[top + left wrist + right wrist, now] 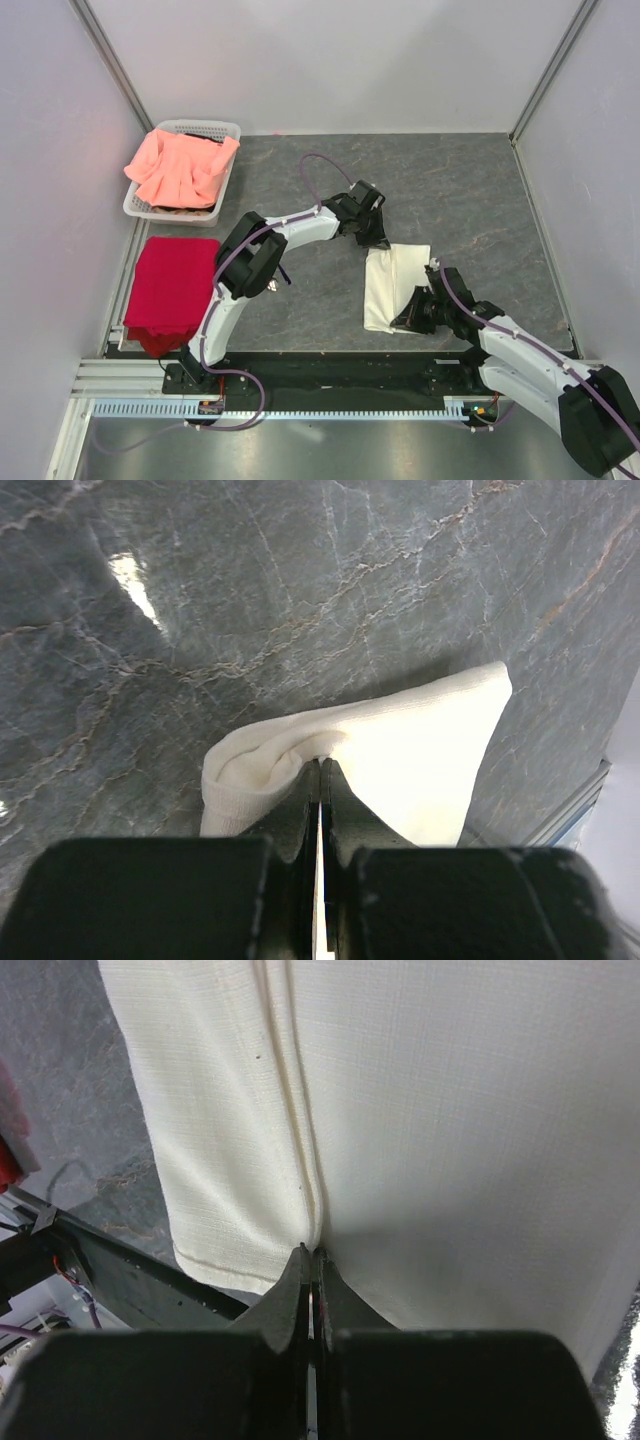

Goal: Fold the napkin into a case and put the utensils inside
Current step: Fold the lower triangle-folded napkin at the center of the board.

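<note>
The cream-white napkin (396, 284) lies folded into an upright rectangle on the grey table; whether it forms the case I cannot tell. My left gripper (374, 240) is at its far left corner, shut on a bunched-up edge of the cloth (322, 763). My right gripper (408, 318) is at the near edge, its jaws shut on a raised pleat of the napkin (312, 1251). In the right wrist view the napkin (450, 1110) fills most of the picture, with a seam running up from the fingertips. In the left wrist view the napkin (420, 750) spreads away to the right. The utensils are partly in view beside my left arm.
A white basket (205, 128) holding a salmon-pink cloth (180, 165) stands at the back left. A red cloth (172, 285) lies at the left edge. Pale walls close in three sides, and a metal rail (280, 408) runs along the near edge.
</note>
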`<state>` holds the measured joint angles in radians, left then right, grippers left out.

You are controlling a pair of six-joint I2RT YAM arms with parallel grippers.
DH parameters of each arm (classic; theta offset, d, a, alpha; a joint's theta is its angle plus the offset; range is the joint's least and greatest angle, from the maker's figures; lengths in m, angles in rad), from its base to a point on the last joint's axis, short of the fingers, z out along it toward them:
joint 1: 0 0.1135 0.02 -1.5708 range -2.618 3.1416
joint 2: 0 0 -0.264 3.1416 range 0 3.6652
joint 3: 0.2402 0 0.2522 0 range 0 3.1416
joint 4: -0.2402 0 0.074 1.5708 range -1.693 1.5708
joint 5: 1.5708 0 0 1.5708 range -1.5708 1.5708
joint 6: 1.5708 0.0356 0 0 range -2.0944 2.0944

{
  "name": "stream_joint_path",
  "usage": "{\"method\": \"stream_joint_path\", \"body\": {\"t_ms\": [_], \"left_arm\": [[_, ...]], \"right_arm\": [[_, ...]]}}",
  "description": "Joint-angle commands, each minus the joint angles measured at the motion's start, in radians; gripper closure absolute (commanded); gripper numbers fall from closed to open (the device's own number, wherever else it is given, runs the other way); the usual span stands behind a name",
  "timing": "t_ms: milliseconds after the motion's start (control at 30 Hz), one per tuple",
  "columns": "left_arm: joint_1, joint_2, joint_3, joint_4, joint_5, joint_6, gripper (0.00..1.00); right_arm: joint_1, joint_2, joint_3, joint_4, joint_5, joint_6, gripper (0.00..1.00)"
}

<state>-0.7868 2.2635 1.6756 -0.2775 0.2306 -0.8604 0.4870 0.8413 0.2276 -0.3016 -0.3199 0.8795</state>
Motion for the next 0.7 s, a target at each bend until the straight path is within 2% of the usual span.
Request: {"method": "stream_joint_path", "body": {"t_ms": [0,100,167,233,300,333,600,667], "left_arm": [[-0.003,-0.036,0.003,0.063,-0.001,-0.032,0.98],[-0.003,-0.039,-0.01,0.064,0.013,-0.025,0.96],[-0.003,-0.045,-0.014,0.072,0.027,-0.017,0.91],[-0.003,-0.053,-0.017,0.081,0.056,-0.008,0.81],[-0.003,-0.062,-0.024,0.093,0.075,-0.003,0.73],[-0.003,-0.071,-0.024,0.096,0.091,-0.002,0.71],[0.003,-0.113,-0.027,0.086,0.142,0.012,0.56],[0.006,-0.134,-0.03,0.084,0.144,0.014,0.54]], "right_arm": [[0.005,0.062,0.009,-0.007,0.036,-0.022,1.0],[0.007,0.073,0.048,-0.022,0.059,-0.049,1.0],[0.007,0.065,0.088,-0.069,0.083,-0.068,0.87],[0.007,0.045,0.136,-0.131,0.126,-0.1,0.78],[0.007,0.035,0.165,-0.162,0.148,-0.119,0.75],[0.007,0.038,0.191,-0.184,0.163,-0.134,0.66],[-0.027,0.157,0.326,-0.197,0.222,-0.238,0.42],[-0.076,0.186,0.36,-0.195,0.223,-0.29,0.4]]}}
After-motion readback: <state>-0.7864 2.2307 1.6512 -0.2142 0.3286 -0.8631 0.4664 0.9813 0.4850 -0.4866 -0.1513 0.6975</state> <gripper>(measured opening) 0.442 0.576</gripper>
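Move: The folded napkin lies under both hands. Its middle is about 11 cm back and 3 cm right of the left hand, whose shut fingers are at the far end of the folded-over flap's edge, and some 9 cm straight ahead of the right hand, whose shut fingers are on that same edge near its near end; it is 1 cm below each. The spoon lies roughly 25 cm left and 10 cm back from the left hand. Both hands let go of the flap's edge: the right hand, its fingers spreading to a bit over half open, comes off the near end and sweeps about 4 cm forward over the napkin towards its middle while rising some 3 cm and drifting 2 cm right, rolling about 15 degrees so that its left side dips. The left hand opens its fingers a little less than halfway at the far end, then lifts about 2 cm straight off the cloth while edging 1 cm right and 1 cm back, its fingers ending spread above the flap's corner. ##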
